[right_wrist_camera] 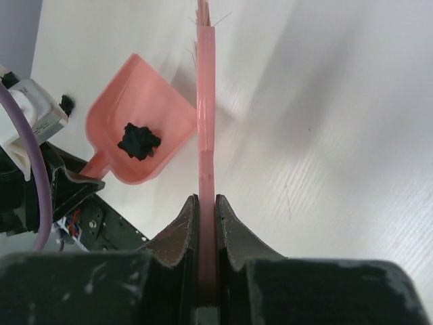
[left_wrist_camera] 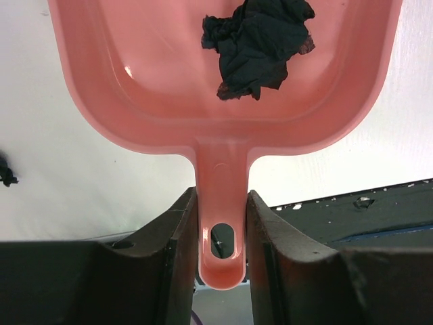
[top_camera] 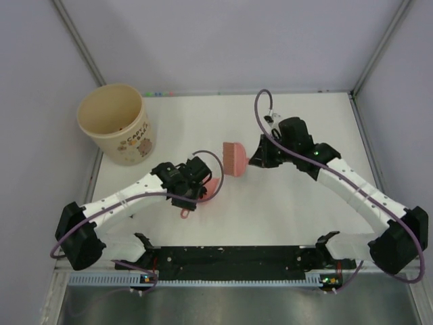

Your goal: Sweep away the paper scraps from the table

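Observation:
My left gripper [left_wrist_camera: 220,198] is shut on the handle of a pink dustpan [left_wrist_camera: 162,81], held low over the white table [top_camera: 304,203]. One black crumpled paper scrap [left_wrist_camera: 260,44] lies inside the pan, also seen from the right wrist as the scrap [right_wrist_camera: 139,140] in the dustpan [right_wrist_camera: 162,115]. A second small black scrap [left_wrist_camera: 7,172] rests on the table left of the pan. My right gripper [right_wrist_camera: 206,200] is shut on the thin handle of a pink brush [right_wrist_camera: 206,101]. From above, the brush [top_camera: 235,157] stands just right of the dustpan [top_camera: 211,186].
A cream waste bin [top_camera: 115,125] stands at the table's back left corner. A black strip [top_camera: 230,257] runs along the near edge between the arm bases. Grey-lilac walls enclose the table on three sides.

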Robot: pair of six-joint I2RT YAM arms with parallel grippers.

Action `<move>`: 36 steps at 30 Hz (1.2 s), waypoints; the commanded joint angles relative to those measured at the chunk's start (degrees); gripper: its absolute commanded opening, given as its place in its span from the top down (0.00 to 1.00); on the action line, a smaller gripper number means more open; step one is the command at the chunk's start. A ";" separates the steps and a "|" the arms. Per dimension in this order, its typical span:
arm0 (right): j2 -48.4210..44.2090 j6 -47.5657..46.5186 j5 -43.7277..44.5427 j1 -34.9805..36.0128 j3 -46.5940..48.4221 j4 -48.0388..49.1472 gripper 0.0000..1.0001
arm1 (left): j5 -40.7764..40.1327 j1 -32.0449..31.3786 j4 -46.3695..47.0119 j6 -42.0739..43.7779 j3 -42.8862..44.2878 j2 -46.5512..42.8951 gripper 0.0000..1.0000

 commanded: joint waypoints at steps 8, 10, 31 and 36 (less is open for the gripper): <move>-19.58 6.36 16.58 0.43 -5.69 -6.84 1.00 | -4.69 -0.18 -10.66 -2.59 11.06 -4.70 1.00; -21.87 7.15 16.58 0.43 -6.83 -8.24 1.00 | -5.40 -0.18 -12.42 -2.59 13.88 -4.43 1.00; -28.12 11.37 17.99 0.43 -8.07 -12.82 1.00 | -6.81 8.07 -26.67 0.39 50.36 8.48 1.00; -25.49 10.85 17.10 0.43 -6.67 -12.20 1.00 | -2.51 15.72 -26.40 2.50 55.80 10.24 1.00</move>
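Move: The left hand already holds the dustpan by its handle, a black paper scrap in the pan about 6 cm ahead of it and 5 cm right. The bin stands some 24 cm ahead and 20 cm left of it, the rim well above. A loose scrap lies about 19 cm left and 2 cm back, on the table. For the right hand, which keeps the brush, the bin is roughly 13 cm ahead and 45 cm left. Lift the left gripper about 20 cm with the dustpan still pinched, nearly straight up at first, then up and forward some 10 cm towards the bin's mouth, tipping the fingers about 20 degrees forward and turning slightly counter-clockwise. Meanwhile draw the brush right and back, some 11 cm clear of the pan, turning it about 20 degrees clockwise, grip kept. ##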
